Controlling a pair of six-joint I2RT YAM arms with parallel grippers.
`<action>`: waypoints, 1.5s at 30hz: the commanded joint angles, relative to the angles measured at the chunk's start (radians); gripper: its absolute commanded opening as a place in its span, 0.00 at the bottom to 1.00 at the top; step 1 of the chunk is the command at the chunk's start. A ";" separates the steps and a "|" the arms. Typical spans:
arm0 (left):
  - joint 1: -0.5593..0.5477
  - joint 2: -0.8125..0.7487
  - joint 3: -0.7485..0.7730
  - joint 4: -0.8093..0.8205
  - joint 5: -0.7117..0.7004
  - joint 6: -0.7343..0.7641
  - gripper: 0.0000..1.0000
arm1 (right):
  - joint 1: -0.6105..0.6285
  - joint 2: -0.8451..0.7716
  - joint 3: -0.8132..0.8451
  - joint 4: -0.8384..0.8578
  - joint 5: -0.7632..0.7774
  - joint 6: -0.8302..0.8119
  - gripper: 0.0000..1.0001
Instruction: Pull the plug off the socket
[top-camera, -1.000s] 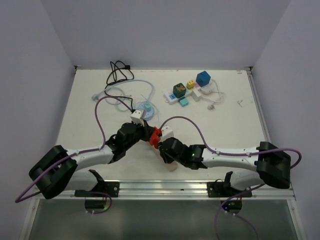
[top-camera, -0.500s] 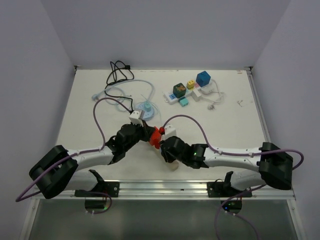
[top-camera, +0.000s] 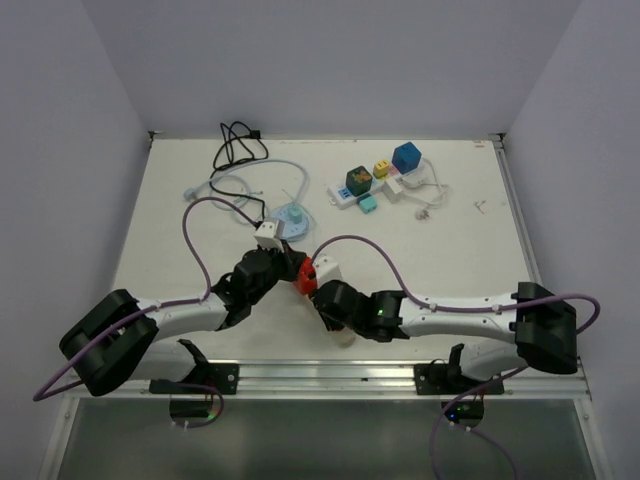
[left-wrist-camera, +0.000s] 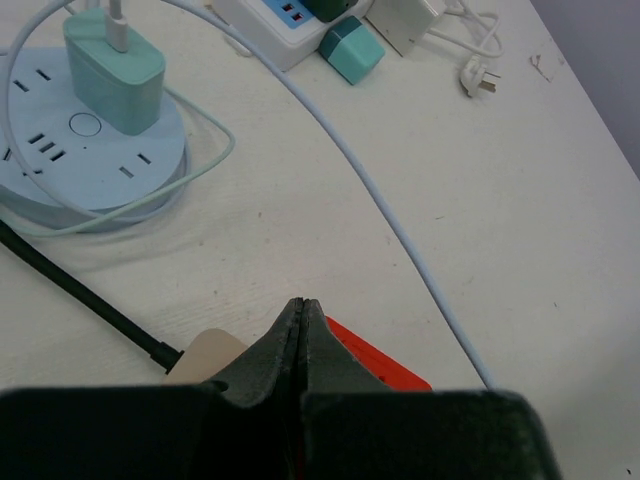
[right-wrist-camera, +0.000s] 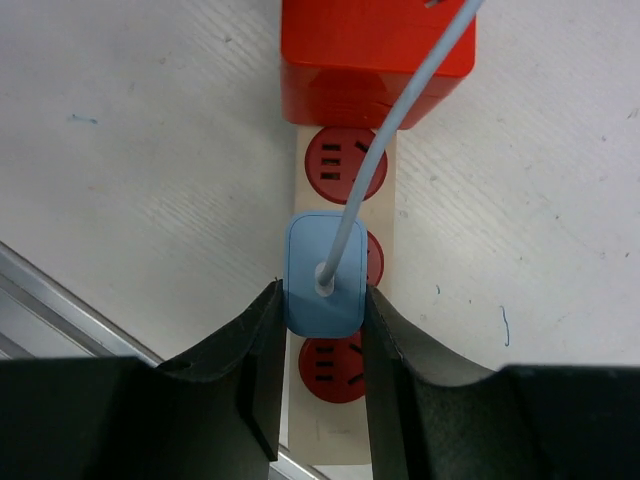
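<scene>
In the right wrist view a light blue plug (right-wrist-camera: 322, 270) sits over the middle red socket of a cream power strip (right-wrist-camera: 339, 425) that has a red block (right-wrist-camera: 378, 55) at its far end. The plug's pale cable (right-wrist-camera: 400, 110) runs up over that block. My right gripper (right-wrist-camera: 320, 300) is shut on the plug, one finger against each side. My left gripper (left-wrist-camera: 302, 303) is shut with nothing between its fingers, and its tips rest over the strip's red end (left-wrist-camera: 375, 355). From the top, the two grippers (top-camera: 290, 268) (top-camera: 330, 300) meet at the strip (top-camera: 306, 277).
A round pale blue socket hub (left-wrist-camera: 90, 150) holding a teal charger (left-wrist-camera: 112, 65) lies just beyond the left gripper. A white cable (left-wrist-camera: 380, 200) and a black cable (left-wrist-camera: 80, 295) cross the table there. A white strip with coloured cubes (top-camera: 375, 185) lies at the back right.
The right arm's wrist and the strip's red end have shifted slightly left. The left gripper stays pressed at the red end with its jaws together.
</scene>
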 joint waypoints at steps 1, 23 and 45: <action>-0.009 0.062 -0.047 -0.259 -0.057 0.007 0.00 | 0.083 0.067 0.170 -0.138 0.275 -0.052 0.00; -0.043 0.013 -0.050 -0.285 -0.129 -0.001 0.00 | -0.123 -0.067 -0.028 0.138 -0.246 0.020 0.00; -0.040 -0.360 0.007 -0.206 0.053 0.180 0.30 | -0.014 0.020 0.030 0.040 0.013 -0.100 0.00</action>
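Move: The light-blue plug is already between the right fingers, the strip's middle socket some 4 cm below that hand; the big red block plug sits about 8 cm ahead and 5 cm left of it, at roughly the same height. From the left hand the red block is about 2 cm back, 2 cm right and 2 cm below. The round blue socket lies 11 cm ahead of the left hand, 2 cm left and 6 cm below; the light-blue plug is 10 cm back and 7 cm right. The right hand keeps its pinch on the light-blue plug and rocks it to and fro, tilting some 10 degrees each way with only a centimetre or so of travel, then settles about 1 cm lower. Meanwhile the left hand, its closed fingertips braced against the red block at the start, slides left, down and a little back, sinking nearly 6 cm beside the block, then opens to about a third and climbs some 11 cm, drawing back to the right late in the climb and ending above and left of the block, clear of it. ##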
